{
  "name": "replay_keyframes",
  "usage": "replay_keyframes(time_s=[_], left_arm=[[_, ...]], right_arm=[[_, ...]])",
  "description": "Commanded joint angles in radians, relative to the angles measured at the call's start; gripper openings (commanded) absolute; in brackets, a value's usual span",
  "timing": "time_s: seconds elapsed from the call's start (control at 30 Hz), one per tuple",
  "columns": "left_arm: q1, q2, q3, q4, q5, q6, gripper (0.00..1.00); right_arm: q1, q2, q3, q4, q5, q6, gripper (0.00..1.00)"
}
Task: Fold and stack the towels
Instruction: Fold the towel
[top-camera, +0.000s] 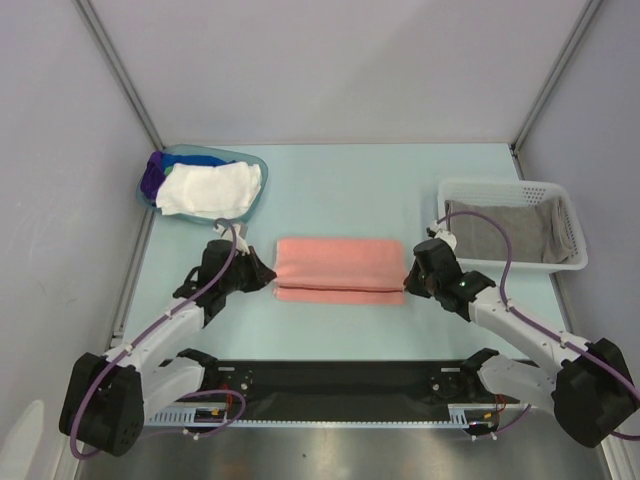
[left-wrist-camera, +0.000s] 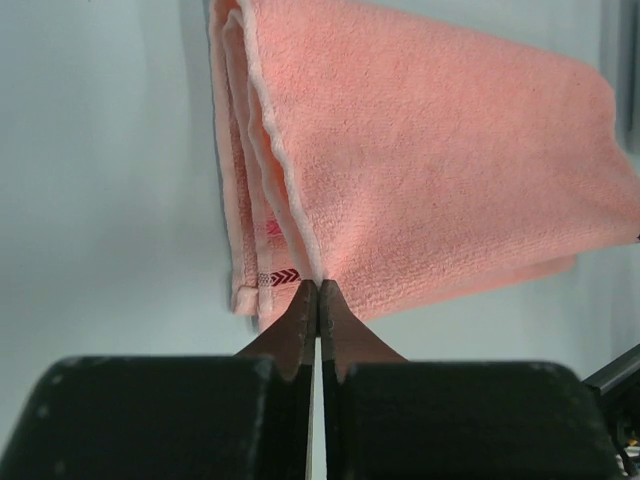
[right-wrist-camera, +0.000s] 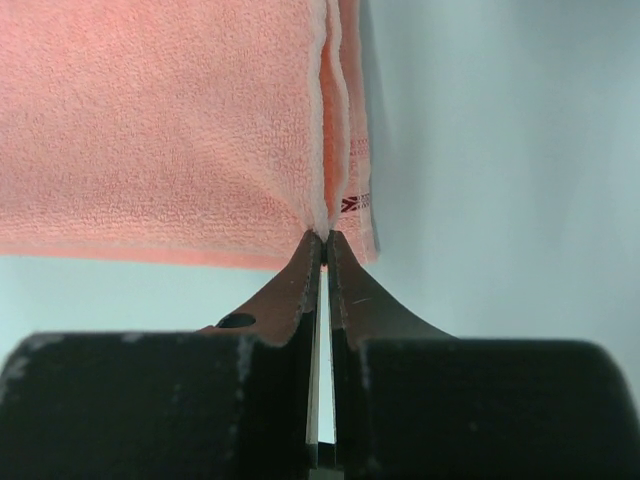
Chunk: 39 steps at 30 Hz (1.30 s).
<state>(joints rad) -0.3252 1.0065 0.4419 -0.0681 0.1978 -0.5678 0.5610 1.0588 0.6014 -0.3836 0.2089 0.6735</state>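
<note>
A salmon pink towel (top-camera: 340, 268) lies folded in a long strip across the middle of the table. My left gripper (top-camera: 268, 272) is at the strip's left end. In the left wrist view this left gripper (left-wrist-camera: 318, 287) is shut, its tips pinching the pale hem of the pink towel (left-wrist-camera: 430, 170). At the right end, my right gripper (top-camera: 410, 278) is likewise shut. The right wrist view shows the right gripper (right-wrist-camera: 325, 236) with the white hem of the pink towel (right-wrist-camera: 160, 130) caught between its tips.
A translucent blue tub (top-camera: 236, 156) at the back left holds a white towel (top-camera: 210, 187) and a purple and blue one (top-camera: 153, 176). A white mesh basket (top-camera: 500, 187) at the right holds a grey towel (top-camera: 500, 232). Grey walls enclose the table.
</note>
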Motion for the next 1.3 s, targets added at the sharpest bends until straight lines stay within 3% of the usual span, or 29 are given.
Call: replay_keyframes(time_s=[0.0, 0.27, 0.3, 0.37, 0.4, 0.5, 0.57, 0.7, 0.8, 1.0, 1.2, 1.27], left_arm=[[-0.006, -0.023, -0.044, 0.05, 0.023, -0.001, 0.0], [-0.005, 0.0, -0.117, 0.108, 0.028, -0.004, 0.04], [-0.006, 0.006, -0.123, 0.114, 0.026, -0.004, 0.12], [-0.006, 0.01, -0.138, 0.129, 0.028, -0.007, 0.15], [-0.006, 0.012, -0.141, 0.132, 0.029, -0.009, 0.23], [-0.006, -0.005, -0.14, 0.122, 0.016, -0.004, 0.36], [-0.006, -0.029, -0.131, 0.088, -0.015, 0.003, 0.36], [-0.006, -0.092, -0.073, 0.016, -0.069, -0.001, 0.38], [-0.006, -0.101, -0.019, -0.032, -0.101, 0.006, 0.39], [-0.057, -0.013, 0.101, -0.024, -0.109, 0.008, 0.38], [-0.127, 0.092, 0.141, 0.01, -0.11, 0.016, 0.36], [-0.14, 0.101, 0.135, 0.021, -0.103, 0.017, 0.36]], right_arm=[[0.013, -0.022, -0.023, 0.029, 0.021, 0.026, 0.0], [0.03, -0.022, -0.104, 0.064, 0.015, 0.049, 0.04], [0.033, -0.025, -0.109, 0.069, 0.015, 0.052, 0.09], [0.034, -0.025, -0.115, 0.069, 0.018, 0.054, 0.15], [0.034, -0.026, -0.117, 0.072, 0.017, 0.054, 0.22], [0.036, -0.028, -0.109, 0.065, 0.024, 0.048, 0.32], [0.036, -0.029, -0.095, 0.039, 0.049, 0.038, 0.38], [0.033, -0.039, -0.04, -0.004, 0.102, 0.0, 0.57], [-0.007, -0.004, 0.023, 0.006, 0.112, -0.04, 0.64], [-0.173, 0.221, 0.089, 0.158, -0.15, -0.138, 0.68], [-0.181, 0.36, 0.124, 0.238, -0.235, -0.161, 0.73], [-0.167, 0.377, 0.123, 0.217, -0.177, -0.152, 0.73]])
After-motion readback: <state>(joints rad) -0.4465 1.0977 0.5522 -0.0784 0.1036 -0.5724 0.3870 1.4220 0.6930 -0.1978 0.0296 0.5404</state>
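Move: Both hands already hold the pink towel's raised edge. The near-left corner of the layer beneath lies about 3 cm back, 1 cm right and 5 cm below the left hand; the near-right corner lies 3 cm back and 4 cm below the right hand, straight under sideways. The blue tub is roughly 21 cm ahead and 13 cm left of the left hand; the white basket about 15 cm ahead and 21 cm right of the right hand. Both hands lower the pinched edge back about 4 cm, open; left lifts off, right reaches 7 cm forward. ##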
